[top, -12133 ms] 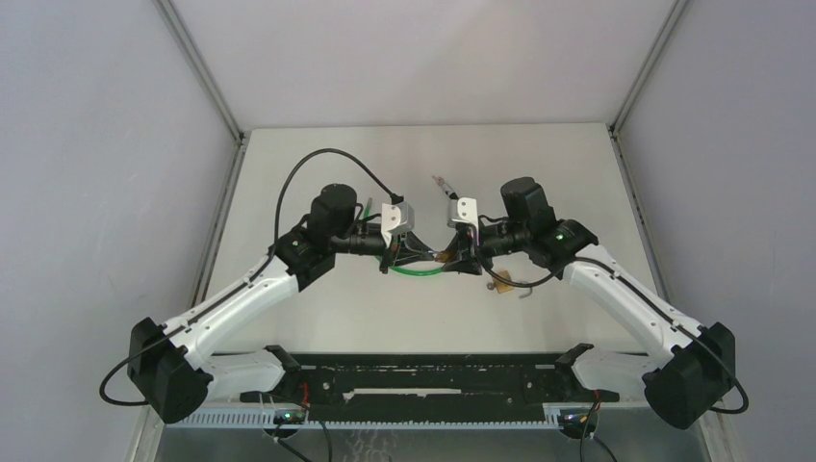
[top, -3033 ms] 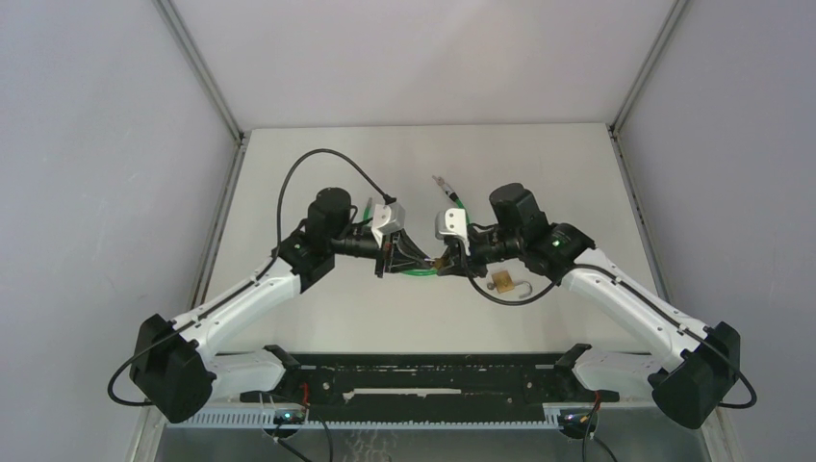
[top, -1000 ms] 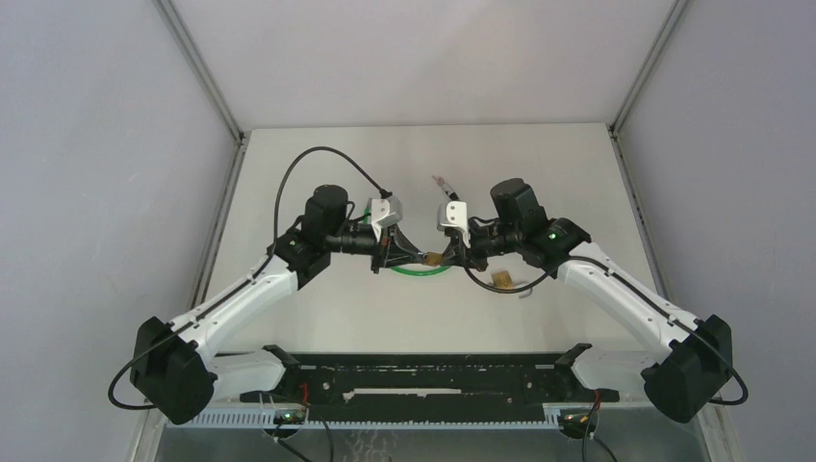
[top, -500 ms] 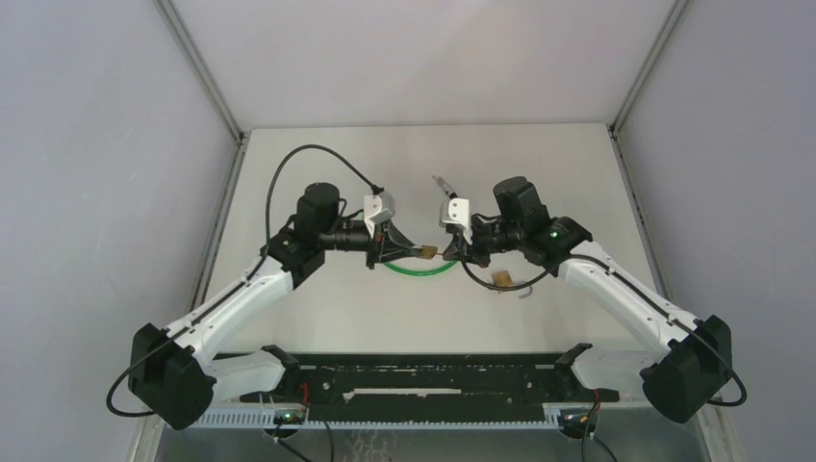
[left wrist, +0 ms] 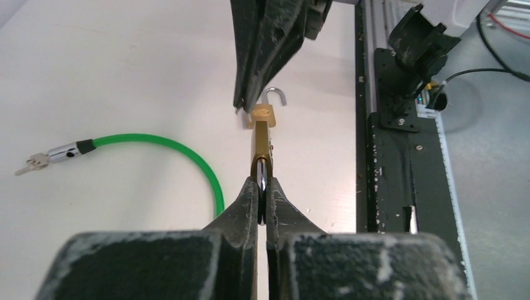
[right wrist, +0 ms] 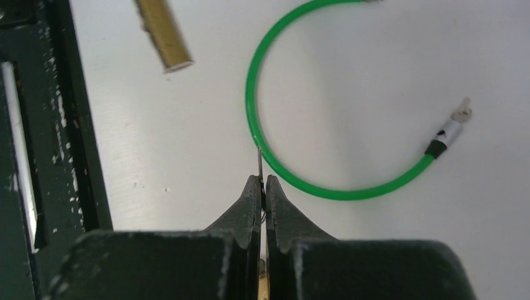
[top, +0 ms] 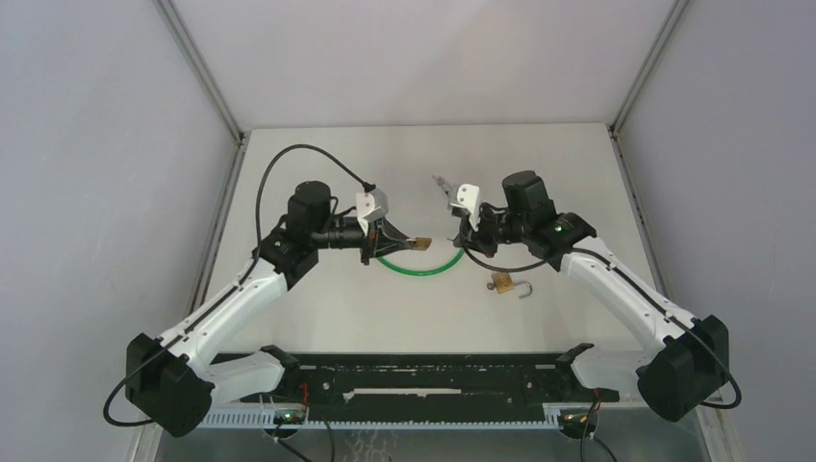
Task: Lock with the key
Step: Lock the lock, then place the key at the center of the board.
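Note:
My left gripper (top: 400,241) is shut on a brass padlock (top: 419,243), which sticks out toward the right arm. In the left wrist view the padlock (left wrist: 261,147) is edge-on, its silver end pinched at the gripper (left wrist: 262,182). My right gripper (top: 460,234) faces it across a small gap. It is shut on a key, whose thin blade (right wrist: 259,159) pokes out past the gripper (right wrist: 262,181). The padlock's brass end (right wrist: 165,34) shows at the top left of the right wrist view, apart from the key.
A green cable loop (top: 419,269) lies on the table below both grippers, with small keys (top: 441,181) at its far end. A second brass padlock (top: 502,283) with an open shackle lies near the right arm. The black rail (top: 423,375) runs along the near edge.
Half a second ago the key and padlock met between the grippers. The arms have drawn apart: the left went left with the padlock, the right went right with the key.

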### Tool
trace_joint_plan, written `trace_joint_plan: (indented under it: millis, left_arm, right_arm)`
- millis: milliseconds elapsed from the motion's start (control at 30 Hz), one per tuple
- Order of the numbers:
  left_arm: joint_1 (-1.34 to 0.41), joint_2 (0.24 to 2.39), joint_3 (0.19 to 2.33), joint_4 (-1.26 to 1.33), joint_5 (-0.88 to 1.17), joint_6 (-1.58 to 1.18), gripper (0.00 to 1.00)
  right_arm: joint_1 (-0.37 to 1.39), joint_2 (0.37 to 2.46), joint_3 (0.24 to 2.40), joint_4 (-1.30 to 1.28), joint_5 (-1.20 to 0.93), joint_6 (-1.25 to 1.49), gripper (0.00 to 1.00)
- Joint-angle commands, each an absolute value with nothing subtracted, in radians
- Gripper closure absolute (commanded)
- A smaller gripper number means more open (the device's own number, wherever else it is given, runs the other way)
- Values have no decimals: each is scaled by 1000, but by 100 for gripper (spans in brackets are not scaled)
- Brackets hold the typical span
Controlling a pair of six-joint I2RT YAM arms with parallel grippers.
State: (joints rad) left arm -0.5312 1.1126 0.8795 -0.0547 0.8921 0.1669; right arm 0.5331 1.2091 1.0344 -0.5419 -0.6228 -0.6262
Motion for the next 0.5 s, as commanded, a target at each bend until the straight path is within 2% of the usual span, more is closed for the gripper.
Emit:
trace_joint_plan:
  millis: [0,100,233,467]
  left_arm:
    - [-520,1080,1008,-144,846,277,100]
    - [-501,1085,1075,-308,814,403,100]
    - [-414,1078,1097,-445,773,500,100]
    - [-223,1016,991,-449,733,430,100]
  right_arm:
    - [485,1199,1036,-416,-534,-474,100]
    - [470,1208,1035,-405,-553,-451,100]
    - [547,1248,1035,-405,-467,-482,98]
    - [688,1396,1035,-270,-470,-360,98]
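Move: The left fingers already hold a padlock, its body about 3 cm to their right and 1 cm lower; the cable's bare end lies some 21 cm ahead, 10 cm left and 24 cm below. The cable's near curve is 2 cm ahead, 2 cm right and 24 cm below. From the right hand, still gripping the key, that curve lies about 9 cm left, level and 18 cm below; the spare padlock is 12 cm right, 3 cm back and also 18 cm below. The left hand keeps its pinch and carries the padlock away from the right hand, about 8 cm left and 5 cm forward over the cable loop, bobbing up slightly and back down while it turns some 15 degrees counter-clockwise and its fingertips dip. The right hand, key still between its nearly shut fingers, first goes 3 cm forward with a slight clockwise turn, then reverses to head left and down, towards the table by the cable's near curve. ##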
